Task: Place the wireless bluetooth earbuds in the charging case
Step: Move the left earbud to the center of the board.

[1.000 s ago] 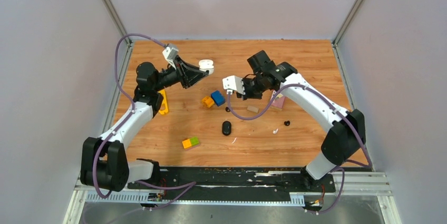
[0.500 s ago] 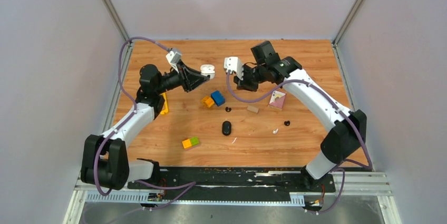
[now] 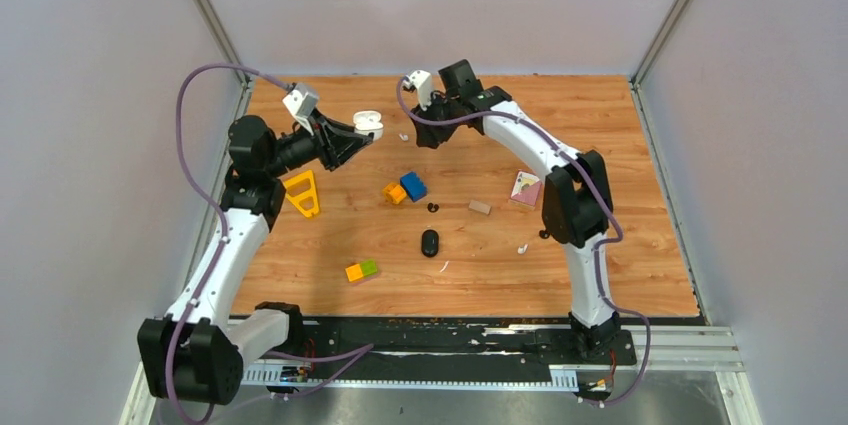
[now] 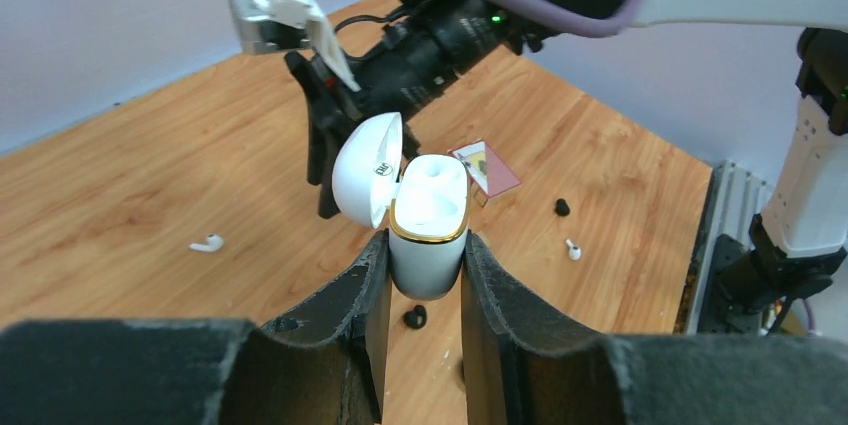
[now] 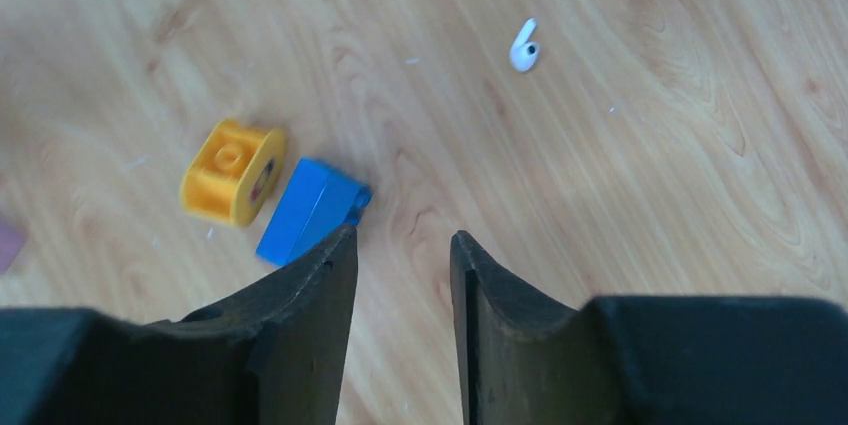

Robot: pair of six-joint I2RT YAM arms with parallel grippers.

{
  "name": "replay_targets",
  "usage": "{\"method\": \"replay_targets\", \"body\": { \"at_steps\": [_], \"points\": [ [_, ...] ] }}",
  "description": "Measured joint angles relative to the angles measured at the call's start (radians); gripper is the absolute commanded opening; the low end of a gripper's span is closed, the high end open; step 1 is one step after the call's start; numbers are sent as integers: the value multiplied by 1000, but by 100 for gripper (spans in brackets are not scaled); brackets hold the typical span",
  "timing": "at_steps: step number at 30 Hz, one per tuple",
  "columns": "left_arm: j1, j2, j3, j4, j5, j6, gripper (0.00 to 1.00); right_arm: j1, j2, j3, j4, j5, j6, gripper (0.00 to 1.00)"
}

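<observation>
My left gripper [image 4: 422,245] is shut on a white charging case [image 4: 428,235] with a gold rim, held upright above the table with its lid [image 4: 365,170] open. From above, the case [image 3: 368,125] hangs at the back left. My right gripper [image 3: 428,133] hovers just right of it, open and empty [image 5: 402,245]. One white earbud [image 3: 403,136] lies on the wood between them, also visible in the right wrist view [image 5: 523,48]. Another white earbud [image 3: 522,247] and a black one [image 3: 544,234] lie at the right, and a second black one [image 3: 432,208] lies mid-table.
A blue block [image 3: 413,186] and an orange block [image 3: 394,192] sit just below the right gripper. A black oval case [image 3: 430,243], an orange-green block [image 3: 361,270], a yellow triangle [image 3: 302,193], a wooden peg [image 3: 480,207] and a card [image 3: 526,188] are scattered around.
The right arm has swung left and to the back, toward the case, and its jaws have opened. The left arm drew the case slightly left.
</observation>
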Motion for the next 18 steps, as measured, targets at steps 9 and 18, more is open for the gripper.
{"method": "replay_targets", "body": {
  "at_steps": [9, 18],
  "points": [
    [27, -106, 40, -292, -2, 153, 0, 17, 301, 283, 90, 156, 275, 37],
    [30, -121, 100, -488, -9, 257, 0, 20, 494, 418, 173, 249, 426, 40]
  ]
}}
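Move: The white earbud on the bare board lies about 13 cm ahead of the right hand, 6 cm to its left and 15 cm below. The blue brick is some 3 cm back and 3 cm left of that hand, the orange block about 6 cm back and 8 cm left, both some 14 cm down. From the left hand, that earbud is roughly 24 cm ahead, 8 cm to the right and 31 cm below. The right hand swoops forward and down towards the white earbud, about 10 cm each way and 5 cm to the left, turning some 25 degrees clockwise so that its parted fingertips come to point at the earbud, slowing as it nears with the fingers staying open. The left hand keeps its grip on the open charging case and draws it about 4 cm back and to the left, away from the earbud, with a slight roll that lifts its left side. ##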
